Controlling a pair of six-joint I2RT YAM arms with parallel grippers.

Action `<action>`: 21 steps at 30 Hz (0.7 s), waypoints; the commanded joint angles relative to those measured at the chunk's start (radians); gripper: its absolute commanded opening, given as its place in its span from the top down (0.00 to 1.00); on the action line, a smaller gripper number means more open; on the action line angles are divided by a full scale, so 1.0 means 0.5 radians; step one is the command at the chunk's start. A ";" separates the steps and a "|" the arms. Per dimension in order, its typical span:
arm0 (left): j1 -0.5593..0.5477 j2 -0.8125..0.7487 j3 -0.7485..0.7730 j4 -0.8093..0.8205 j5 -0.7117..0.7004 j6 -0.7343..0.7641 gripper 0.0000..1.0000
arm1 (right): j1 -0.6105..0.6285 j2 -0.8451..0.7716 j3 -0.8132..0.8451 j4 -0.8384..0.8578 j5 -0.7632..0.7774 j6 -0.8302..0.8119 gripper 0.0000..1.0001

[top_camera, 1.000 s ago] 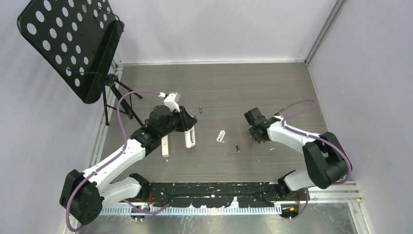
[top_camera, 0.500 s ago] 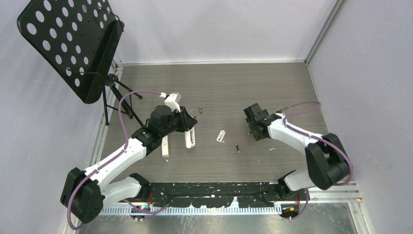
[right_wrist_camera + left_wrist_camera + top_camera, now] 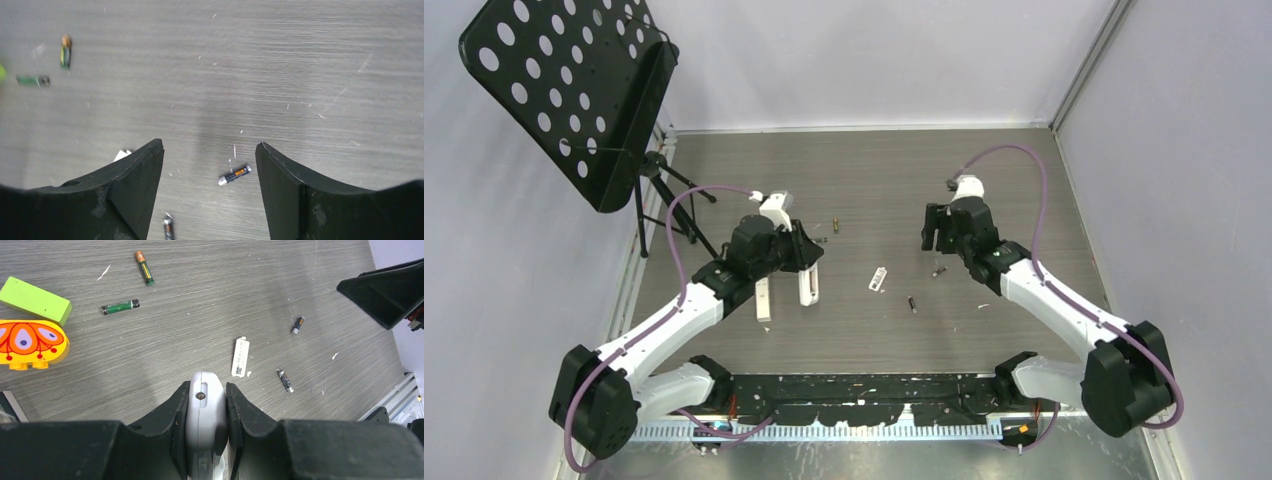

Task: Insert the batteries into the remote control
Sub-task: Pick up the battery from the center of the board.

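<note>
My left gripper [image 3: 804,262] is shut on the white remote control [image 3: 809,286], and its jaws press both sides of the remote control's rounded end [image 3: 204,405]. Several batteries lie on the table. A black one with an orange band [image 3: 234,174] lies below and between my right gripper's [image 3: 209,146] open fingers. Another black battery [image 3: 168,227] lies nearer the left arm. A green battery [image 3: 120,306] and an orange-tipped one [image 3: 144,268] lie farther off. The right gripper [image 3: 936,238] hangs above the table, holding nothing.
A long white piece [image 3: 764,300] lies left of the held remote. A small white labelled strip [image 3: 240,356] lies mid-table. An orange toy [image 3: 30,344] and a green block [image 3: 35,300] sit at the left. A black music stand [image 3: 574,90] fills the far left corner.
My right gripper has opened, risen and drawn back toward the far side. A battery now lies on the table where it was. The left arm barely moved.
</note>
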 commanded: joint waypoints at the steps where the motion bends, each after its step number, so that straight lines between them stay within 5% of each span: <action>1: 0.017 -0.089 0.102 -0.045 -0.015 0.060 1.00 | 0.004 0.207 0.233 -0.267 -0.382 -0.881 0.30; 6: 0.021 -0.128 0.101 -0.066 -0.028 0.054 1.00 | 0.007 0.358 0.438 -0.627 -0.183 -1.072 0.32; 14: 0.025 -0.200 0.210 -0.227 -0.011 0.061 1.00 | 0.059 0.602 0.623 -1.224 -0.328 -1.483 0.30; 21: 0.025 -0.276 0.246 -0.280 -0.009 0.048 1.00 | 0.064 0.622 0.553 -1.239 -0.426 -1.844 0.29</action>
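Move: Below the right hand and a little behind it lies the dark battery just set down: about 5 cm back, 3 cm to its right and 13 cm down. The second dark battery is some 14 cm back and 4 cm left of this hand; the remote's battery cover lies about 7 cm back and 13 cm left, both at table height. From the left hand the first battery is roughly 30 cm right, 6 cm back and 15 cm below. Sinking about 6 cm and drawing back some 5 cm, the empty right hand comes in over the dark battery it had set down, while the wrist turns about 45 degrees counter-clockwise and tips the fingers from a forward slant to nearly straight down. The fingers stay wide open, touching nothing. The left hand keeps its grip on the remote and raises it about 4 cm. ##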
